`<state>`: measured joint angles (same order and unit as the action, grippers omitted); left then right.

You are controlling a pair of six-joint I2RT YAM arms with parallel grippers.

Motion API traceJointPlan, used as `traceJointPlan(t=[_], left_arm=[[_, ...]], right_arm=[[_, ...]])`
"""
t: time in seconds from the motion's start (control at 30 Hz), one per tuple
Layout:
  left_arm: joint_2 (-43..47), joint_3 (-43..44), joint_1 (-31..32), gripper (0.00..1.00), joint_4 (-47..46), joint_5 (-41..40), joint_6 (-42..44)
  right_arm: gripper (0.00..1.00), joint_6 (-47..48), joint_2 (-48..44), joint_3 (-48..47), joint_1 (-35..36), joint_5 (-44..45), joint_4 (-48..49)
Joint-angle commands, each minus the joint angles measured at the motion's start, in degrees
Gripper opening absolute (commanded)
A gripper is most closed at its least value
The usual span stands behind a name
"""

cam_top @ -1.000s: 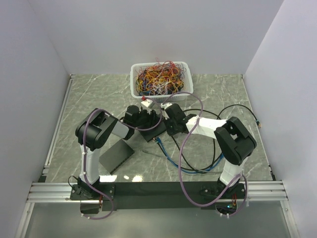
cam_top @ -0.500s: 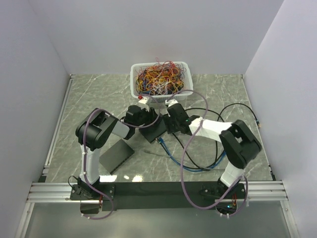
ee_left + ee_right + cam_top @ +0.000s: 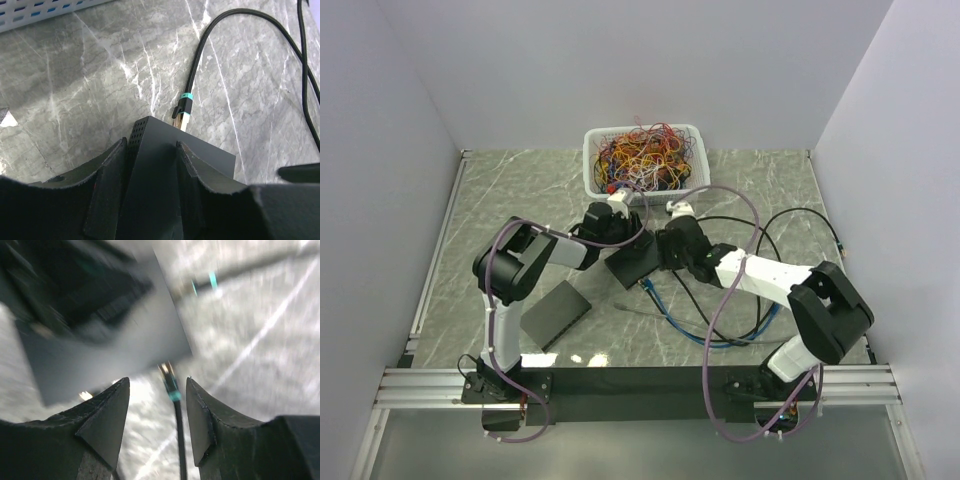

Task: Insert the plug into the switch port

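Note:
The black switch box point(image 3: 638, 262) lies mid-table. My left gripper point(image 3: 618, 243) is shut on it; in the left wrist view the fingers point(image 3: 107, 190) clamp both sides of the switch point(image 3: 165, 170). A plug with a teal band point(image 3: 184, 107), on a black cable, sits at the switch's far edge. My right gripper point(image 3: 664, 266) is open beside the switch. The right wrist view is blurred: a second teal-banded plug point(image 3: 170, 381) lies between my open right gripper's point(image 3: 157, 385) jaws, untouched, its tip close to the edge of the switch point(image 3: 110, 345).
A white basket point(image 3: 645, 160) of tangled wires stands at the back. A dark flat slab point(image 3: 555, 312) lies front left. A blue cable point(image 3: 720, 338) and black cable loops point(image 3: 790, 215) spread over the right half of the marble table.
My left gripper has stayed almost in place with the switch. My right arm has stretched out, its elbow swinging right and nearer, and the gripper has shifted slightly.

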<state>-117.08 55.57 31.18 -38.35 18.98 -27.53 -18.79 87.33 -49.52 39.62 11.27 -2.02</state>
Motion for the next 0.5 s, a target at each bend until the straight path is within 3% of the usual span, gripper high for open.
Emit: traceJointPlan(t=[0.0, 0.2, 0.47], left_arm=[[-1.1, -0.6, 1.3, 0.47, 15.7, -1.1, 3.4], [-1.0, -0.5, -0.1, 0.46, 16.1, -0.1, 2.4], [-1.3, -0.4, -0.7, 0.45, 15.8, 1.6, 2.7]], right_arm=[[0.56, -3.3, -0.7, 2.2, 0.0, 1.7, -2.5], [0.54, -4.6, 1.8, 1.5, 0.1, 2.6, -5.7], [0.34, -4.8, 9.2, -3.3, 0.0, 3.8, -9.3]])
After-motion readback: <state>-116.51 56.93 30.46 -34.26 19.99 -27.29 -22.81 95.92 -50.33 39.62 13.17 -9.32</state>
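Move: The black cable's plug, at the switch's near edge close to its right corner, lies about 7 cm below the right gripper, some 1 cm back and 2 cm right. The blue plug sits roughly 4 cm left of that plug and 3 cm nearer the base. The switch's middle is about 3 cm beyond and 6 cm left of the black plug. From the left gripper the black plug lies some 7 cm back, 4 cm right and slightly below. Lower the right gripper about 7 cm onto the black cable just behind its plug, drawing back and to the right some 2 cm each on the way and tipping the fingers about 15 degrees more downward. Bring the fingers partly together around the plug's boot as you come down, not fully shut. Keep the left fingers still, straddling the switch's far-left edge. ##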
